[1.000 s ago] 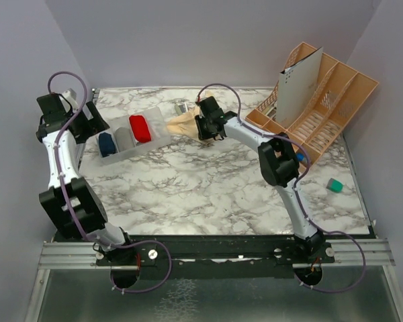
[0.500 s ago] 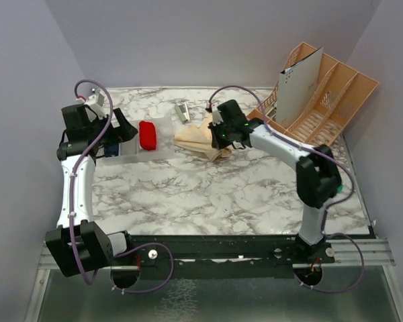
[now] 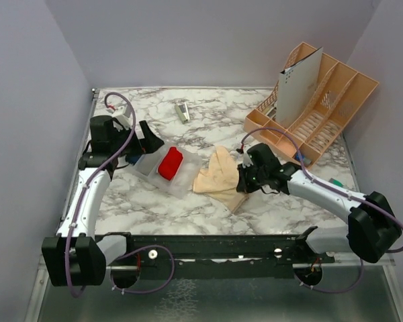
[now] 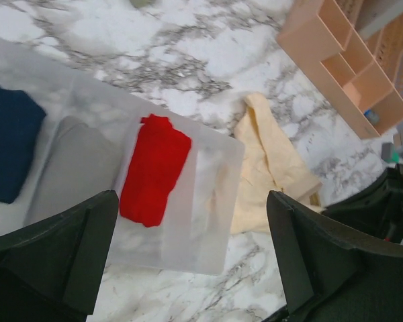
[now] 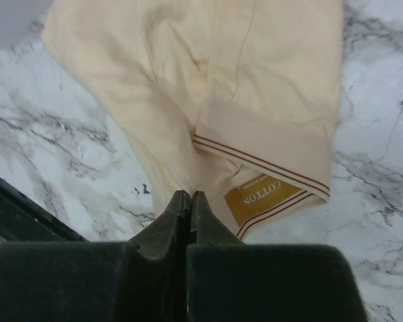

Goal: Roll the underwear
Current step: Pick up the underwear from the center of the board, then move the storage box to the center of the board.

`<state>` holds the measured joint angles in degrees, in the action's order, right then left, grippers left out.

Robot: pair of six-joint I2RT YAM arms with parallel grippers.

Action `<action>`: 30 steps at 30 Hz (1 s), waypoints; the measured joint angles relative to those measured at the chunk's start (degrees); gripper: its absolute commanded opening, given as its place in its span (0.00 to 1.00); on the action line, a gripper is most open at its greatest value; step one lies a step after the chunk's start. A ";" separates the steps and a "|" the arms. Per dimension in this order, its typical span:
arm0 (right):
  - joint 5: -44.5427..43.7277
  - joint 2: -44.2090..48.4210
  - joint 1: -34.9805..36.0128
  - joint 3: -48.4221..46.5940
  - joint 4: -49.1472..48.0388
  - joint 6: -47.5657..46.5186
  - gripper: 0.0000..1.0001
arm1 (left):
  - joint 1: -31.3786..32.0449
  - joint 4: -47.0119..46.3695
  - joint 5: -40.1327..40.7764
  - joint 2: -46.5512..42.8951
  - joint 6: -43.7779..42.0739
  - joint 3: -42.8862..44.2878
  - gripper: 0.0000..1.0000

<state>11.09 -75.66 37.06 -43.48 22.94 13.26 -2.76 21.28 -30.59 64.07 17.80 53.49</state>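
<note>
A peach-beige underwear (image 3: 218, 176) lies flat and unrolled on the marble near the front edge; its waistband with a "COTTON" label (image 5: 262, 199) is folded over. My right gripper (image 3: 242, 180) is shut on the garment's edge, its tips (image 5: 190, 196) pinched together on the cloth (image 5: 221, 80). A red rolled underwear (image 3: 170, 163) sits in a clear tray (image 3: 187, 182). My left gripper (image 3: 148, 144) hovers wide open above that tray (image 4: 208, 241), holding nothing. The red roll (image 4: 153, 169) and the peach underwear (image 4: 265, 171) show between its fingers.
The tray also holds a navy roll (image 4: 7, 147) and a grey roll (image 4: 74, 168). A tan divided organizer (image 3: 316, 100) stands at the back right. A small grey object (image 3: 182, 111) lies at the back, a teal piece (image 3: 336, 182) at the right.
My right gripper has shut and dragged the peach underwear from the back of the table toward the front. The left arm swung inward, and the tray with the red roll now sits nearer the centre.
</note>
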 measured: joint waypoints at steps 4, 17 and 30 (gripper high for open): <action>-6.27 1.86 0.00 -4.57 -0.13 4.94 0.01 | 8.33 -1.70 -0.85 -0.28 1.14 -1.36 0.99; -18.08 3.96 0.00 -16.33 -0.83 7.65 0.00 | 43.78 -8.50 2.45 -2.56 9.14 -14.23 0.99; -28.37 15.43 0.00 -15.67 7.28 8.76 0.00 | 52.06 -16.04 24.59 15.37 15.47 -14.99 0.99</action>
<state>-17.28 -60.23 37.06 -59.16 30.22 22.02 49.30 5.23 -6.00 79.44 33.28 38.50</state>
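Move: The open left hand is above the clear bin, with the peach underwear's middle about 24 cm to its right, 8 cm back and 18 cm below. The red roll lies some 8 cm right and 3 cm back, 17 cm below. The right hand already pinches the underwear's near right part; its middle is about 7 cm left, 3 cm ahead and 4 cm below, with the bin 25 cm left and 7 cm ahead. Right hand lifts the still-pinched underwear some 17 cm; open left hand swings right, down and back towards it. ##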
